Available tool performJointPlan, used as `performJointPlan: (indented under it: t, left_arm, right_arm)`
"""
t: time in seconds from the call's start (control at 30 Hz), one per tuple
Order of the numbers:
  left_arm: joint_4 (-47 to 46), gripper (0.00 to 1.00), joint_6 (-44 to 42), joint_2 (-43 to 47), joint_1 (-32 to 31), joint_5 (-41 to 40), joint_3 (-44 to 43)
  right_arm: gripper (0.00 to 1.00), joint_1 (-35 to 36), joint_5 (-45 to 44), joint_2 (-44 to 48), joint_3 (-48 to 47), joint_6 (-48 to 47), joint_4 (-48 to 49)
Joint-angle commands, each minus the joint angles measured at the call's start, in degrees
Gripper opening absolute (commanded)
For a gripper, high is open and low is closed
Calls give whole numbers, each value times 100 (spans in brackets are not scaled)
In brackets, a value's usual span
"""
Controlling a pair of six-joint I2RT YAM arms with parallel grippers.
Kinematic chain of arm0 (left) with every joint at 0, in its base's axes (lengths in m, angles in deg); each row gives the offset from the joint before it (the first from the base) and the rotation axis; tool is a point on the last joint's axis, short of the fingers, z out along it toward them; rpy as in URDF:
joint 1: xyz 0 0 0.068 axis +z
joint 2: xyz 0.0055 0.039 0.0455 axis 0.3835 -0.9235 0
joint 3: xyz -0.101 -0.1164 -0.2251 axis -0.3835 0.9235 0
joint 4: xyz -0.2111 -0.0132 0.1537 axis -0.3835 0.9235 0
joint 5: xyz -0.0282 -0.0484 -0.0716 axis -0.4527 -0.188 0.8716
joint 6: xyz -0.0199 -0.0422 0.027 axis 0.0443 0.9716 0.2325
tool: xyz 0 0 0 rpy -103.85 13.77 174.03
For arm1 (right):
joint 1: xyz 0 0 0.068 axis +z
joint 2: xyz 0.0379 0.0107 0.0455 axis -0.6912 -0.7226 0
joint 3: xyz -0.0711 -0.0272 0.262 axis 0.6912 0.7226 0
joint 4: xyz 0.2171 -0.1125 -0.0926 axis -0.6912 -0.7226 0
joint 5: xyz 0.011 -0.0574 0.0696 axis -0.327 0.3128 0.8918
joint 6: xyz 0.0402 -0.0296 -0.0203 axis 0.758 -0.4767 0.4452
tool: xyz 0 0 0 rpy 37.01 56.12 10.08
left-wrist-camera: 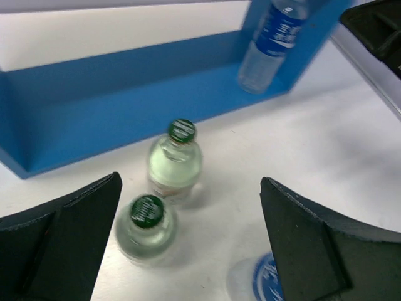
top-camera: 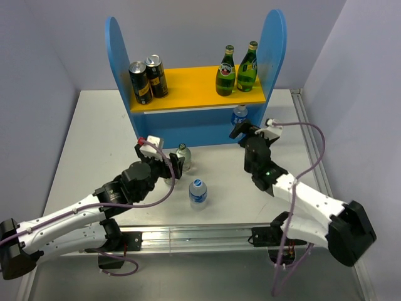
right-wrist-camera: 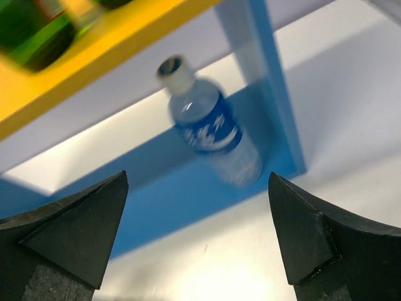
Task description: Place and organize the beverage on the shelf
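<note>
The blue shelf point(top-camera: 188, 122) has an orange-yellow upper board point(top-camera: 194, 88). Two dark green glass bottles point(top-camera: 236, 69) stand at its right end. One water bottle with a blue label point(top-camera: 239, 115) stands on the lower level at the right and also shows in the right wrist view point(right-wrist-camera: 210, 128). My right gripper point(top-camera: 247, 133) point(right-wrist-camera: 197, 177) is open and empty just in front of it. My left gripper point(top-camera: 169, 166) point(left-wrist-camera: 189, 182) is open over two squat clear bottles with green caps point(left-wrist-camera: 174, 160) point(left-wrist-camera: 145, 226) on the table. The second water bottle point(top-camera: 198, 193) stands on the table near them.
Two dark cans point(top-camera: 148, 79) stand at the left end of the upper board. The shelf's tall blue side panels point(top-camera: 273, 44) rise at both ends. The table's right edge rail point(top-camera: 313, 144) runs beside my right arm.
</note>
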Motion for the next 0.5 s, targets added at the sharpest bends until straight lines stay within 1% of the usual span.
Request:
performJointPlan:
  t: [0.0, 0.03, 0.07, 0.1, 0.13, 0.2, 0.27, 0.3, 0.4, 0.47]
  left_arm:
    - [62, 99, 244, 226, -342, 444, 174]
    - [10, 99, 236, 365, -440, 715, 358]
    - [-8, 99, 279, 428, -536, 839, 412]
    - [-52, 99, 349, 489, -781, 875, 465]
    - [-35, 99, 411, 603, -922, 710, 517]
    - [35, 99, 560, 700, -1343, 604, 553]
    - [62, 99, 631, 849, -1608, 350, 588]
    - [62, 99, 640, 902, -1888, 270, 623]
    - [62, 99, 657, 1096, -2407, -55, 685]
    - [62, 99, 675, 1131, -2567, -239, 737]
  right_arm:
    - [100, 576, -406, 867, 248, 464, -847]
    - [100, 716, -459, 1027, 266, 490, -1162]
    - [100, 970, -598, 1159, 284, 534, -1330]
    - [100, 1077, -617, 1404, 310, 674, -1506]
    - [100, 1156, -670, 1511, 319, 745, -1838]
    - [100, 1288, -697, 1809, 424, 886, -2052]
    - [100, 1324, -696, 1977, 538, 842, -2087]
    - [100, 1350, -749, 2082, 643, 842, -2114]
    - [100, 1351, -758, 2162, 741, 895, -2193]
    - [100, 1359, -758, 2154, 741, 886, -2202]
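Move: The blue-capped water bottle left on the table stands about 6 cm back and 9 cm to the right of the left hand, its middle some 12 cm lower. The nearer green-capped clear bottle is about 5 cm ahead and 1 cm left of that hand, the farther one 9 cm ahead and 4 cm right, both some 14 cm below. From the right hand the table's water bottle lies roughly 20 cm back and 18 cm left, 11 cm lower; the lower-shelf water bottle is 12 cm ahead, 1 cm left, 9 cm below. Back by about 12 cm and some 5 cm to the right, the left hand swings off the green-capped bottles towards the water bottle on the table, dipping slightly before rising again and turning clockwise some 25 degrees so its open fingers face that bottle. The empty right hand, still open, draws back about 8 cm from the bottle on the lower shelf, slowing and sinking a little at the end. ##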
